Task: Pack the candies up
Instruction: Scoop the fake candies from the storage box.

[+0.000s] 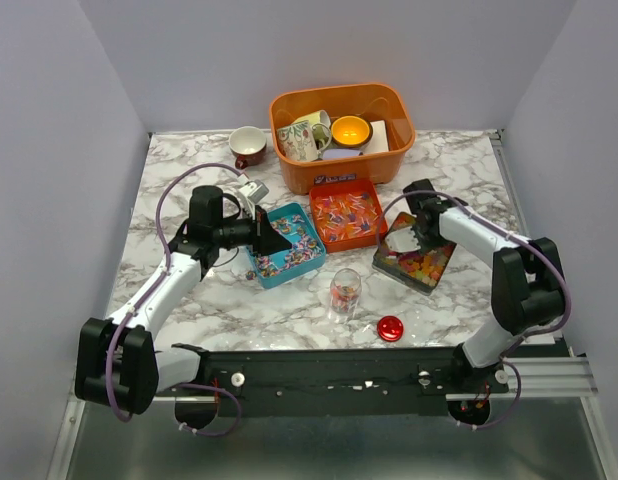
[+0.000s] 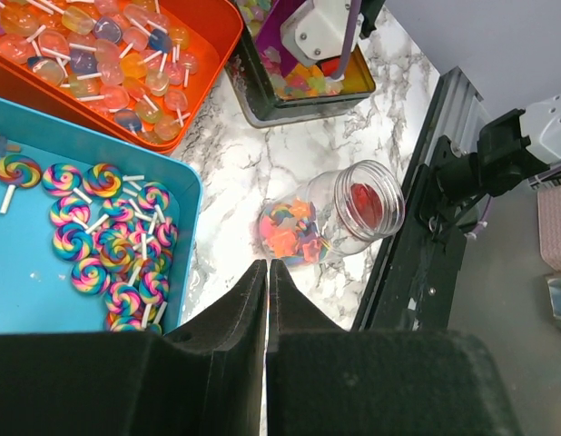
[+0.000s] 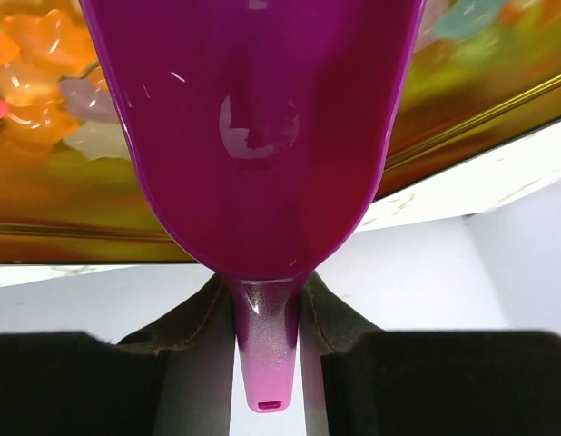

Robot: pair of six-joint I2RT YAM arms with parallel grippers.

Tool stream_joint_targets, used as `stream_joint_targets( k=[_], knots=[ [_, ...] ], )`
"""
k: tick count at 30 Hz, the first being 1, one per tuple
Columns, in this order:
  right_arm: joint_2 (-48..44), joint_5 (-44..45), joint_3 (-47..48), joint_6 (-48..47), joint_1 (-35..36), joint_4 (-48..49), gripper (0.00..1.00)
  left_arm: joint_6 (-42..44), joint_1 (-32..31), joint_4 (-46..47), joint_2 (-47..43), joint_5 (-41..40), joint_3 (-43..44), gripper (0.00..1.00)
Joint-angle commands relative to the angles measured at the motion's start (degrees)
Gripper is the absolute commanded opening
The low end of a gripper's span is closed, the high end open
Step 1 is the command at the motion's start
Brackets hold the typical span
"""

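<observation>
Three trays hold the candies: rainbow swirl lollipops in a blue tray, round translucent lollipops in an orange tray, and glossy jelly pieces in a dark tray. A clear jar with a few candies in its bottom stands open in front of the trays. My left gripper is shut and empty, above the blue tray's edge, with the jar just beyond its tips. My right gripper is shut on the handle of a purple scoop, bowl over the jelly tray.
A red lid lies on the marble near the front edge, right of the jar. At the back an orange bin holds mugs and a yellow bowl, with a brown-and-white cup to its left. A black rail runs along the front.
</observation>
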Motion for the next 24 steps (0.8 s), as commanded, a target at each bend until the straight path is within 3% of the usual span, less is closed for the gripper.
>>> stream_joint_targets(
  k=[1, 11, 18, 24],
  knots=[
    [0.40, -1.73, 1.05, -5.13, 2.25, 2.69, 0.01, 1.06, 0.80, -0.14, -0.39, -1.24, 0.70, 0.15],
    [3.39, -6.30, 1.67, -3.20, 9.89, 0.50, 0.01, 1.50, 2.20, -1.72, -1.89, -1.15, -0.18, 0.15],
    [7.87, -16.83, 7.82, 6.02, 8.85, -8.90, 0.01, 1.68, 3.87, -2.07, -2.33, -1.33, 0.00, 0.15],
    [5.33, -27.21, 6.34, 6.91, 6.04, -9.70, 0.01, 2.38, 4.84, -2.95, -1.89, -1.50, 1.23, 0.15]
  ],
)
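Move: The tray of star candies, the thing the held purple scoop works in, has its middle about 11 cm left of the right hand, 5 cm back and 6 cm below. From that hand the orange box lies some 28 cm left and 3 cm ahead, the clear jar about 29 cm left and 15 cm back, and the red lid 18 cm left and 24 cm back. From the left hand, the tray is about 31 cm right, 4 cm ahead and 17 cm below. The star candies in the tray are scooped into by the right hand, which keeps its grip on the handle and sweeps left about 8 cm, bowl leading, then eases back and sinks nearly 3 cm, tilting some 15 degrees late on so the fingers point more steeply down. The empty left hand drifts a couple of centimetres left and forward, away from the tray. ##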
